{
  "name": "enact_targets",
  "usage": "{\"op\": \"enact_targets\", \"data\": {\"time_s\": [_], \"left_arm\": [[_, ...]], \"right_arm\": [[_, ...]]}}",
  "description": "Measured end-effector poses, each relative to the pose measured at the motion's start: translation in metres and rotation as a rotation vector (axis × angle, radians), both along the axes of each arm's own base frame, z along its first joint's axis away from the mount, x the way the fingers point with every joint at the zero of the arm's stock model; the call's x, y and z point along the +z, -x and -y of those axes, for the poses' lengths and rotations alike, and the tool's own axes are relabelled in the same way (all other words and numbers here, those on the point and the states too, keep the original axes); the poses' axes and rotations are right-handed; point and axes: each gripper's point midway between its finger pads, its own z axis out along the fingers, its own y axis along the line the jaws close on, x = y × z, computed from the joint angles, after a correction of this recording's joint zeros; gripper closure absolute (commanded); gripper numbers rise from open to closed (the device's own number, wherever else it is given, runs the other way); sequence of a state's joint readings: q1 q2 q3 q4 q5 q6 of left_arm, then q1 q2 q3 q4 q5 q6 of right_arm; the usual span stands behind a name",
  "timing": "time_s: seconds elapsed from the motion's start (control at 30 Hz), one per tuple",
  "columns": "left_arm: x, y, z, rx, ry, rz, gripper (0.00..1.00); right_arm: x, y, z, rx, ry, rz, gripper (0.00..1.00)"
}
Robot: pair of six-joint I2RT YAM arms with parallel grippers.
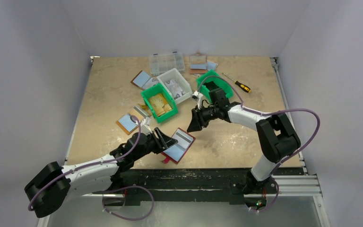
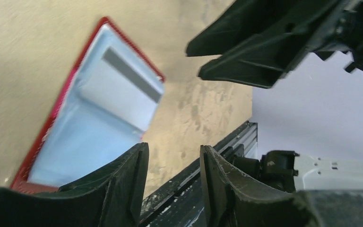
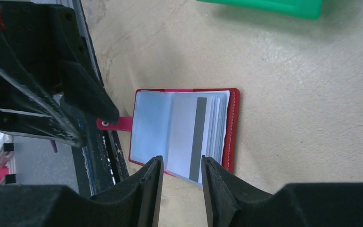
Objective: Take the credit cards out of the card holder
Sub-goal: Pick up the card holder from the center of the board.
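The card holder (image 1: pixel 179 144) lies open near the table's front edge, with a dark red rim and pale blue panels; it also shows in the left wrist view (image 2: pixel 82 137) and the right wrist view (image 3: pixel 153 125). A credit card (image 3: pixel 196 137), pale with a dark grey band, sticks out of its right panel, and it is the card (image 2: pixel 123 85) in the left wrist view too. My left gripper (image 1: pixel 166 141) is at the holder's left edge, behind the red tab (image 3: pixel 118 124), jaws apart and empty (image 2: pixel 172 161). My right gripper (image 1: pixel 192 127) hovers just beyond the holder, open and empty (image 3: pixel 180 161).
A green bin (image 1: pixel 159 104) with tan pieces, a white bin (image 1: pixel 175 84), another green bin (image 1: pixel 213 85) and a clear organiser box (image 1: pixel 167 62) stand behind. Tan-rimmed bifolds (image 1: pixel 128 122) (image 1: pixel 142 79) and a screwdriver (image 1: pixel 237 82) lie about. The black front rail (image 1: pixel 194 177) is close.
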State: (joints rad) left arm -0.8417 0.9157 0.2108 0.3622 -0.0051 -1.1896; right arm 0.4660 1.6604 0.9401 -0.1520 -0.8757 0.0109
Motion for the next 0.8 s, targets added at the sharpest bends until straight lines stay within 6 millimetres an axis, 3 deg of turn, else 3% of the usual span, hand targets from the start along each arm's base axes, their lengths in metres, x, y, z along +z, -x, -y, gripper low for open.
{"op": "enact_targets", "data": {"time_s": [0.2,0.47,0.8], "left_arm": [[-0.044,0.003,-0.009,0.083,0.008,-0.115,0.56],[-0.040,-0.007,-0.003,0.120,0.066,-0.107,0.56],[-0.064,-0.013,-0.001,0.173,-0.009,-0.211,0.57]], "right_arm": [[-0.023,0.004,-0.004,-0.031,0.048,-0.091,0.68],[-0.038,0.010,-0.010,-0.038,0.076,-0.155,0.79],[-0.051,0.015,-0.011,-0.044,0.097,-0.209,0.76]]}}
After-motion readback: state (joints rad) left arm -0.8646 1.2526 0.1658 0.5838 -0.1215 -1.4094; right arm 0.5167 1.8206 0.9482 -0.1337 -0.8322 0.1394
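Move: The card holder lies open below both hands: its middle is about 3 cm to the right of the left hand, roughly level with it and 9 cm below. From the right hand it is some 5 cm back, 5 cm left and 7 cm down. The green bin of wooden pieces sits about 21 cm ahead and 5 cm left of the left hand; the dark-filled green bin is about 19 cm ahead and 12 cm right of the right hand. Both hands sink towards the card holder, left about 6 cm, right 5 cm, tipping down, right fingers half closing. ##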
